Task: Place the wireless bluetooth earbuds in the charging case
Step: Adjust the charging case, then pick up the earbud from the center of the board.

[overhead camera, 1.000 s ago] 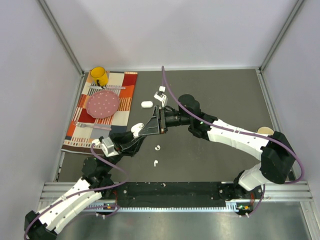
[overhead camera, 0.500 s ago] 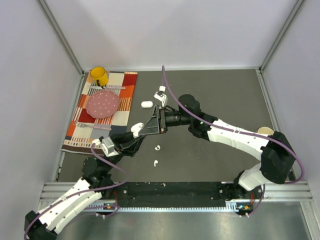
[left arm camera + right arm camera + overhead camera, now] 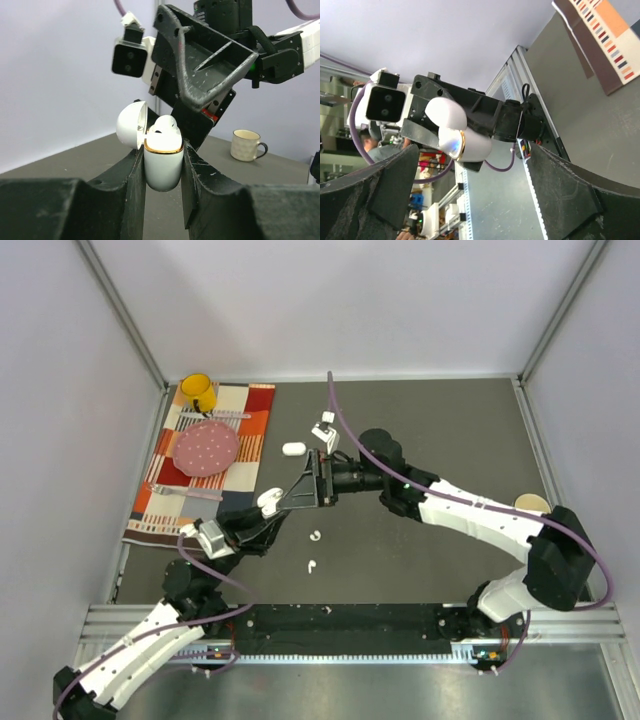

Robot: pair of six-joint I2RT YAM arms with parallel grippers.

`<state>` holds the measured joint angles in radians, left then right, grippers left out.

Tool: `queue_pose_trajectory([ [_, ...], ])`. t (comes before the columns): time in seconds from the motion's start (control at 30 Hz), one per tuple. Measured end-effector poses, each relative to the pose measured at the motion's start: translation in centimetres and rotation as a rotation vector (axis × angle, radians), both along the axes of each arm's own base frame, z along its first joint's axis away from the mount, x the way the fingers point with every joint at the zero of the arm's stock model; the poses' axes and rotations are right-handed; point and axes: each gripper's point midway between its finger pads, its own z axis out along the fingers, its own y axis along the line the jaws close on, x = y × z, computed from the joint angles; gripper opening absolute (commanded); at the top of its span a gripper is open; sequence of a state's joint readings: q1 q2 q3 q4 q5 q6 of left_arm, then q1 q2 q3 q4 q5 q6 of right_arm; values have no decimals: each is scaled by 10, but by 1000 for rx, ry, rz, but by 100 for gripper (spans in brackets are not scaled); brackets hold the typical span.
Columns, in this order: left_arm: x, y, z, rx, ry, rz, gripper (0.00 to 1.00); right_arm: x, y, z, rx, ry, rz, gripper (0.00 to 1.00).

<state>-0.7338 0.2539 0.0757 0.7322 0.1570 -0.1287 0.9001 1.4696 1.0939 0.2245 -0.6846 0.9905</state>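
My left gripper point(image 3: 162, 172) is shut on the white, gold-rimmed charging case point(image 3: 162, 167), holding it upright above the table with its lid point(image 3: 131, 125) swung open. No earbud sits in the case's mouth. My right gripper point(image 3: 472, 175) stands open right in front of the case point(image 3: 472, 145), a finger on each side and neither touching it. From above, the case point(image 3: 268, 500) shows at the left gripper point(image 3: 262, 508), with the right gripper point(image 3: 296, 494) against it. Two loose earbuds point(image 3: 316, 536) point(image 3: 312, 566) lie on the dark table.
A second white oval case point(image 3: 293, 449) lies behind the grippers. A striped mat point(image 3: 255, 420) at the left carries a pink plate point(image 3: 207, 447) and a yellow cup point(image 3: 197, 392). A beige mug point(image 3: 530, 502) stands near the right wall.
My right gripper's jaws have spread wide apart in front of the case. The left gripper has tightened on the case and shifted slightly.
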Motion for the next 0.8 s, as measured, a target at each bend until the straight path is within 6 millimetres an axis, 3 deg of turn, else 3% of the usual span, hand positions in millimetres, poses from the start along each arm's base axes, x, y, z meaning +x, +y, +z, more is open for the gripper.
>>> queue_pose_trajectory([
  [0.2, -3, 20, 7, -63, -28, 65, 0, 6, -16, 21, 23, -105, -81, 93],
  [0.3, -3, 29, 10, -76, -39, 103, 0, 10, -29, 28, 18, -174, -149, 86],
  [0.33, -2, 31, 8, -73, -35, 117, 0, 12, -32, 28, 7, -188, -169, 78],
  [0.4, 3, 32, 0, -52, -8, 144, 0, 20, -38, 20, -43, -218, -222, 73],
  [0.53, 16, 31, -25, 30, 78, 186, 0, 32, -52, -21, -206, -220, -294, 63],
  [0.63, 22, 32, -39, 89, 128, 214, 0, 33, -66, -66, -346, -176, -323, 59],
  [0.8, 22, 36, -36, 134, 142, 237, 0, 23, -85, -146, -576, -27, -372, 61],
])
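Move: The stem earbud on the table lies about 25 cm below the right hand, some 4 cm to its right and a centimetre back. The round earbud is beside the stem earbud, about 7 cm farther out. The open charging case, already held by the left fingers, sits level with the right fingertips, some 3 cm to the right hand's left. From the left hand, the stem earbud is about 7 cm right, 1 cm back and 25 cm below. Draw the opened right gripper clear of the case to the right with a slight rise, then drop it quickly, some 15 cm down overall, towards the loose earbuds, tipping its fingers about 35 degrees downward and partly closing them. Meanwhile keep the left grip on the case and carry it left, then down and slightly forward, turning somewhat counter-clockwise. ##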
